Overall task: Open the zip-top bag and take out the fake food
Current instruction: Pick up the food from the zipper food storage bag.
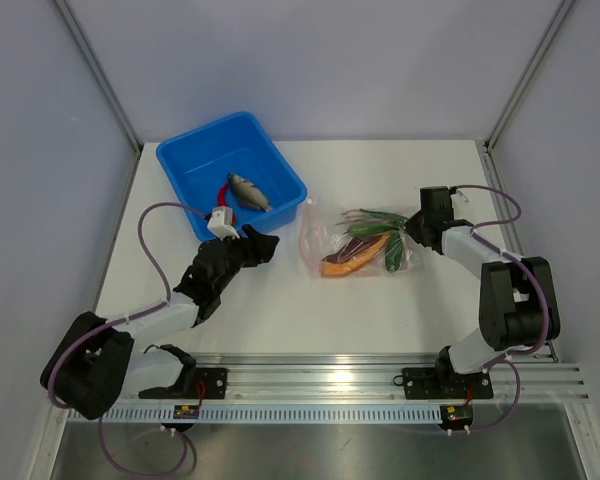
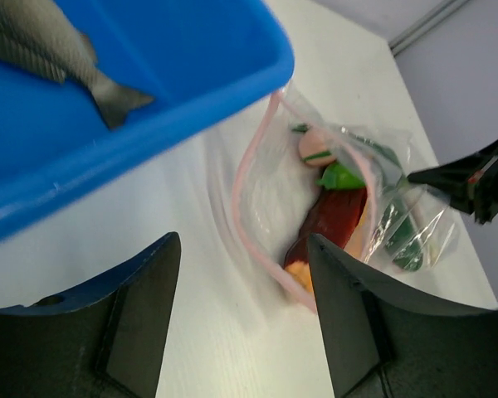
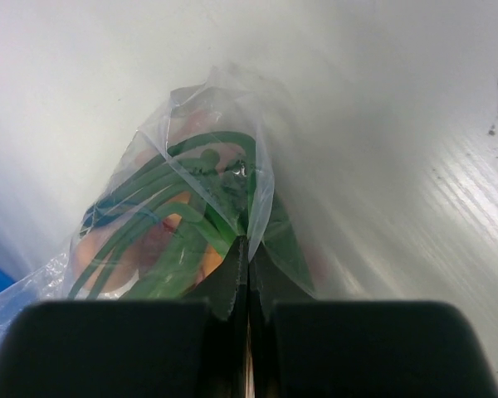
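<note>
The clear zip-top bag [image 1: 355,243] lies on the table right of the blue tub, its pink zip edge [image 2: 247,211] open toward the left. Inside are fake food pieces: long-leaved green vegetables [image 1: 375,218] and a red-orange piece [image 1: 352,256]. In the left wrist view the red-orange piece [image 2: 336,220] lies inside the bag. A grey fish [image 1: 250,191] and a red chili [image 1: 224,190] lie in the tub. My left gripper [image 1: 263,241] is open and empty, just left of the bag mouth [image 2: 242,249]. My right gripper [image 1: 409,234] is shut on the bag's right end [image 3: 247,249].
The blue tub [image 1: 195,165] stands at the back left, close to my left gripper; its rim [image 2: 191,99] fills the upper left of the left wrist view. Grey walls enclose the table on three sides. An aluminium rail [image 1: 320,375] runs along the near edge.
</note>
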Robot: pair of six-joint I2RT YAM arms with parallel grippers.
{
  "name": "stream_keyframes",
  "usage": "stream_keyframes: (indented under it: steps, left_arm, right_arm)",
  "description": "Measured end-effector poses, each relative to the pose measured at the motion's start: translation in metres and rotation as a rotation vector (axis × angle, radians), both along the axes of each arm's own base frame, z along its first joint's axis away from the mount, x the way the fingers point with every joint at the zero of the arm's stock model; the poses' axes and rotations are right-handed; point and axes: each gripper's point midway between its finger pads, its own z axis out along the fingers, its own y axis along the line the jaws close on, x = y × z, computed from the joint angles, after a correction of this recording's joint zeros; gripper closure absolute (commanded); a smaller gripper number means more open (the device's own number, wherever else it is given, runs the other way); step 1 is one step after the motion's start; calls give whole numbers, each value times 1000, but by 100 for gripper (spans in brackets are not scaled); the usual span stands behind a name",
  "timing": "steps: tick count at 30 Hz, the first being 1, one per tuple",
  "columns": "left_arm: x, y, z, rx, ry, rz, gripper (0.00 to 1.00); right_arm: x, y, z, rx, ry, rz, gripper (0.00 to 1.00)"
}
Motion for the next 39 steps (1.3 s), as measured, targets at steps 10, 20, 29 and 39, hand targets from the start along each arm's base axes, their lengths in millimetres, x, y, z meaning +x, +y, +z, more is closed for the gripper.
stream_keyframes:
  steps: [10,20,29,39]
  left_arm:
    - [-15,-50,-33,8,38,-103,42]
    - [-14,-88,-35,16,46,-144,46]
    - [-12,-96,-65,-7,158,-117,58]
    - [-16,-92,-59,-120,129,-94,57]
  right_arm:
    - [8,14,6,30,-41,92,99]
    - [0,22,7,63,-60,131,98]
    - [2,26,10,80,-72,147,98]
    - [2,27,10,83,-72,151,98]
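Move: The dark red food in the bag lies about 21 cm to the left hand's right, 3 cm ahead and 11 cm below; the orange food lies beside it, roughly 2 cm nearer the base. The bag's open mouth is closer, some 10 cm right, 5 cm ahead and 10 cm down, and the green pepper 23 cm right, 7 cm ahead. For the right hand the dark red food is some 13 cm left, 4 cm back and 3 cm below. Rightwards by about 9 cm and down some 6 cm, the left hand comes to the bag's open mouth, towards the dark red food, tipping its fingers about 10 degrees lower and narrowing them partway from wide open; contact with the bag's rim can't be made out. The right hand keeps its pinch on the far-side end of the bag, shifting 2 to 3 cm left while turning slightly counter-clockwise. ##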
